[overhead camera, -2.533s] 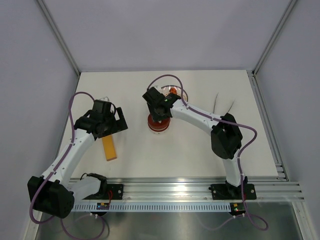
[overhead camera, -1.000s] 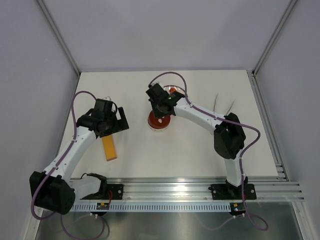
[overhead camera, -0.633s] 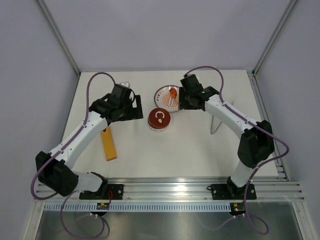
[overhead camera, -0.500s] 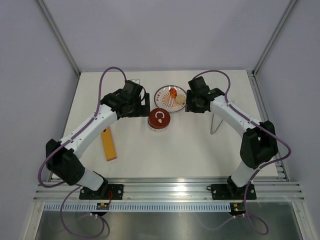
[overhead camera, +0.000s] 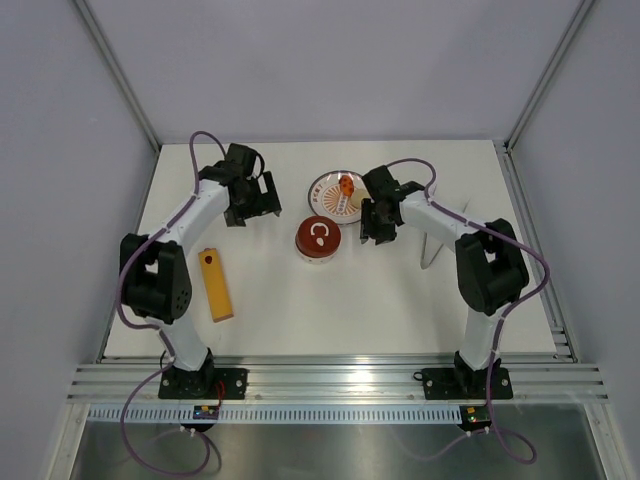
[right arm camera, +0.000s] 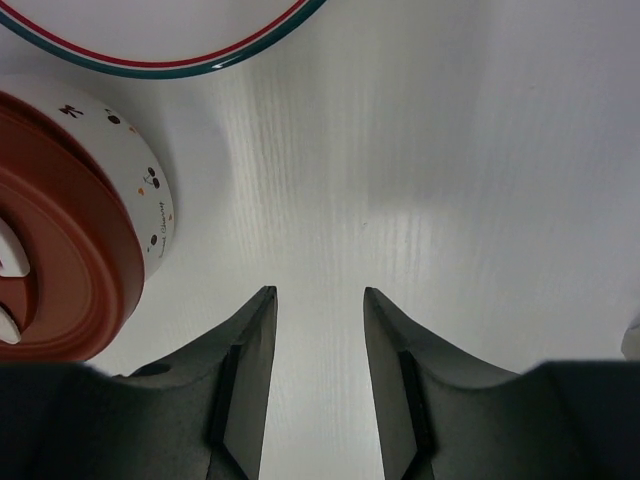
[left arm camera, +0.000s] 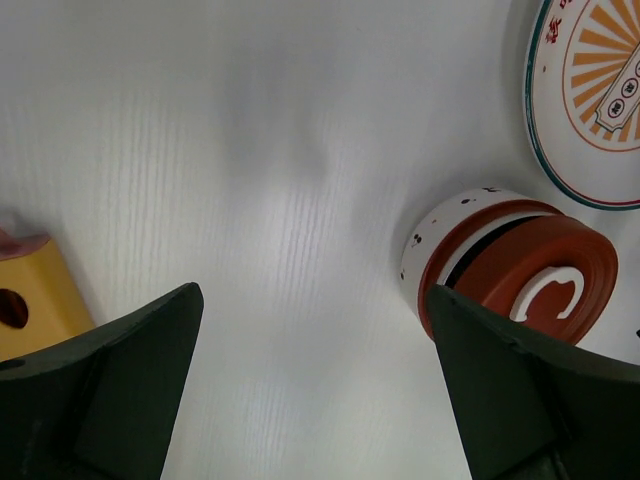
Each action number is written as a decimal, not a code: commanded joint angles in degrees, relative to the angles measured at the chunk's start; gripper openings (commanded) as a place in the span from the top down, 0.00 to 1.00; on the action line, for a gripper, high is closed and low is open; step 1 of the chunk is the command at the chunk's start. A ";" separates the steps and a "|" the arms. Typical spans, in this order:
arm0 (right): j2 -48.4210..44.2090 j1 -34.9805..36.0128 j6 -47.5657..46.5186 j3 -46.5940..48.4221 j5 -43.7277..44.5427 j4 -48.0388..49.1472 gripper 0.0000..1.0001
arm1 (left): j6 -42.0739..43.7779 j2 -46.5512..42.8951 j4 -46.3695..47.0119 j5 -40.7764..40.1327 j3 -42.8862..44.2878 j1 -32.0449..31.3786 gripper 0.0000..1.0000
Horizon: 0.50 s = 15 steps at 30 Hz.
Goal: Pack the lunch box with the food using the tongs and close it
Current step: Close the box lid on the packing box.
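The lunch box (overhead camera: 318, 240) stands mid-table with its dark-red lid (left arm camera: 545, 285) on; its wall is white with small prints (right arm camera: 150, 200). Behind it lies the patterned plate (overhead camera: 330, 200) with an orange piece of food (overhead camera: 346, 186) on it. The thin silvery tongs (overhead camera: 430, 255) lie right of the box, partly under my right arm. My left gripper (overhead camera: 255, 205) hovers left of the box, open wide (left arm camera: 312, 295) over bare table. Just right of the box my right gripper (overhead camera: 375, 228) points down, open (right arm camera: 318, 293), with nothing between its fingers.
A flat yellow-orange bar (overhead camera: 216, 284) lies at the front left, its end also showing in the left wrist view (left arm camera: 35, 300). The plate's rim (right arm camera: 150, 60) is just beyond my right gripper. Grey walls and rails enclose the white table (overhead camera: 330, 310).
The right arm has swung off the lidded box. The left gripper went back and a little to the right. The right gripper left the box top, passed the plate and came down right of the box.
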 commanded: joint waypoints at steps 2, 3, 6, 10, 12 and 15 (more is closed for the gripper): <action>2.44 0.79 0.98 4.06 -3.03 1.63 0.53 | -1.25 6.76 2.68 8.26 3.87 -0.58 0.04; 2.97 0.97 1.07 4.50 -3.03 1.63 0.53 | -1.25 9.39 2.41 8.35 5.18 -0.58 0.04; 4.55 2.02 1.16 5.73 -3.47 1.46 0.53 | -1.68 12.74 1.88 8.95 5.90 -0.58 0.06; 5.52 3.17 1.95 6.26 -5.40 2.86 0.53 | -2.65 14.33 4.52 12.12 4.32 -0.58 0.07; 5.78 3.61 2.13 6.78 -6.63 3.21 0.53 | -2.74 14.77 5.48 14.14 3.71 -0.67 0.07; 6.49 4.40 2.30 8.28 -6.90 2.95 0.53 | -2.65 15.21 6.10 15.29 2.56 -0.58 0.07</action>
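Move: The lunch box, its lid laid on but standing proud on its left side, is about 16 cm to the left hand's right, 3 cm nearer the base and 9 cm lower. The yellow block lies roughly 16 cm back and 12 cm left of that hand. From the right hand the lunch box is some 14 cm to the left, level with it and 3 cm below, and the plate about 16 cm ahead and 8 cm left. The left hand drops about 8 cm beside the lunch box's left side while sliding some 4 cm right towards it, tipping its fingers closer to straight down and keeping them wide open. From the other side the right hand, already low and half open, slides about 5 cm left towards the lid's right rim and sinks slightly, so that the two hands close in on the box; neither is plainly seen to touch it. ##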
